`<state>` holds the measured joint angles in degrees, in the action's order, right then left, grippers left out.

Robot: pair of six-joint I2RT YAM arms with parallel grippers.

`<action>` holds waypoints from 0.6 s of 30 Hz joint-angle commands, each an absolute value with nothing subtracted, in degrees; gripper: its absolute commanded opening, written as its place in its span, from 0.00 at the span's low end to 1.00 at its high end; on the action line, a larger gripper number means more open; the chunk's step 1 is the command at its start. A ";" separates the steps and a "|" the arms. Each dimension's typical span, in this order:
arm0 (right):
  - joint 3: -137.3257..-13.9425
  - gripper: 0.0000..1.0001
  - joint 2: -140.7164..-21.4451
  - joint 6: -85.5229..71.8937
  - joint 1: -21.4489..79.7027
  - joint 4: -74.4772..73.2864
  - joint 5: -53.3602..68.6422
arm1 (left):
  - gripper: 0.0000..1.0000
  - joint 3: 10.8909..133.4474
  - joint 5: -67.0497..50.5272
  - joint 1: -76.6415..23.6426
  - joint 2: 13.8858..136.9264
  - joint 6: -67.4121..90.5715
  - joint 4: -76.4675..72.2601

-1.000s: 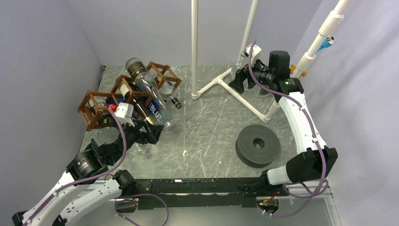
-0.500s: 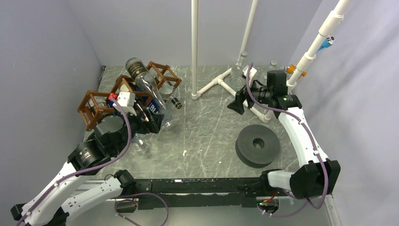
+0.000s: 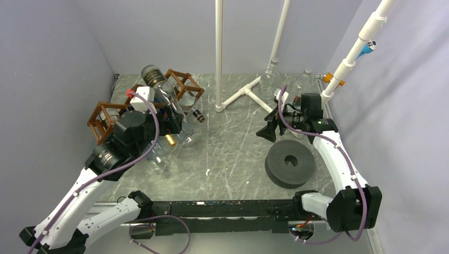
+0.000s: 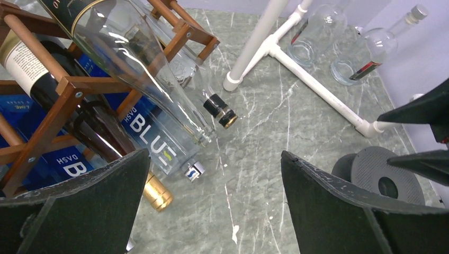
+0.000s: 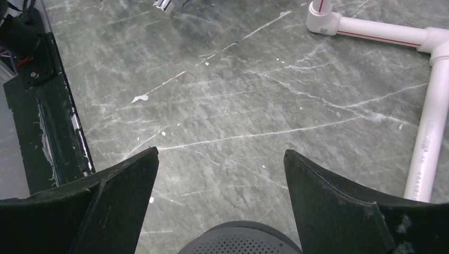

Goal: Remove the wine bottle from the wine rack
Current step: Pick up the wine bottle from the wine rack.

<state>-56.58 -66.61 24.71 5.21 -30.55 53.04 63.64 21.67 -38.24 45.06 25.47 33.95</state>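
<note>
The brown wooden wine rack (image 3: 108, 114) stands at the table's back left and fills the left of the left wrist view (image 4: 63, 87). A dark wine bottle (image 4: 90, 124) with a cream label and gold cap (image 4: 157, 196) lies in one cell, neck toward the table. A clear bottle (image 4: 132, 58) rests on top, and a blue-labelled bottle (image 4: 153, 140) lies beside the dark one. My left gripper (image 4: 214, 153) hovers open just in front of the bottle necks (image 3: 172, 123), holding nothing. My right gripper (image 5: 221, 151) is open over bare table at the right (image 3: 266, 129).
A black perforated disc (image 3: 289, 163) lies at the front right, under the right gripper (image 5: 238, 241). A white PVC pipe frame (image 3: 249, 95) stands at the back middle. Two empty clear bottles (image 4: 317, 34) stand behind it. A black rail (image 3: 222, 209) runs along the near edge.
My left arm has risen and swung back toward the rack, over the bottle necks. My right arm has come out of the back right corner toward the disc. Both grippers stayed open.
</note>
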 commanded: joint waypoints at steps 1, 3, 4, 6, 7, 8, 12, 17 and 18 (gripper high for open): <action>-54.53 0.91 -65.67 26.87 4.28 -26.92 57.65 | 0.99 66.84 16.81 -35.22 47.03 24.41 31.18; -53.95 0.91 -65.76 26.98 4.02 -26.53 58.28 | 1.00 67.09 15.80 -34.17 48.24 24.71 31.01; -53.70 0.91 -65.80 27.00 3.84 -26.34 58.54 | 1.00 67.19 15.41 -33.66 48.86 25.01 30.96; -53.25 0.92 -65.79 27.30 3.65 -26.15 59.06 | 0.99 67.19 14.78 -32.63 49.80 25.77 30.77; -53.02 0.92 -65.77 27.51 3.56 -26.04 59.28 | 1.00 67.09 14.71 -32.30 50.36 26.18 30.62; -52.81 0.92 -65.78 27.65 3.47 -25.94 59.40 | 1.00 66.98 14.57 -31.93 50.78 26.60 30.47; -52.47 0.92 -66.03 28.48 3.17 -25.88 59.18 | 1.00 66.67 14.40 -30.34 52.76 27.95 29.86; -52.25 0.92 -66.21 29.39 2.90 -26.21 58.99 | 1.00 66.80 16.35 -29.08 55.69 29.80 30.09; -52.21 0.92 -66.28 29.49 2.85 -26.19 58.95 | 1.00 66.93 16.96 -28.90 56.54 30.27 30.29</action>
<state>-52.73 -66.63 27.38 3.29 -28.34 57.12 64.97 15.59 -29.76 54.72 27.94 32.27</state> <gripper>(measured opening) 0.917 0.995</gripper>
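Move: The wine bottle I go for, the big clear one with the black-and-gold label lying on top of the rack, has its middle about 13 cm ahead of my left hand, 2 cm left and 8 cm lower. The gold-necked dark bottle lies some 6 cm to the left of it and 4 cm nearer; the blue-labelled bottle sits about 7 cm beneath it. The black-capped bottle is roughly 15 cm ahead, 4 cm right. From my right hand the target is about 36 cm left, 10 cm ahead. My left hand, empty and wide open, reaches forward about 4.5 cm over the neck end of the big clear bottle towards its body. It starts out level, then also sinks some 3 cm while the fingers tip slightly downward; they stay open and don't close on any glass yet. ##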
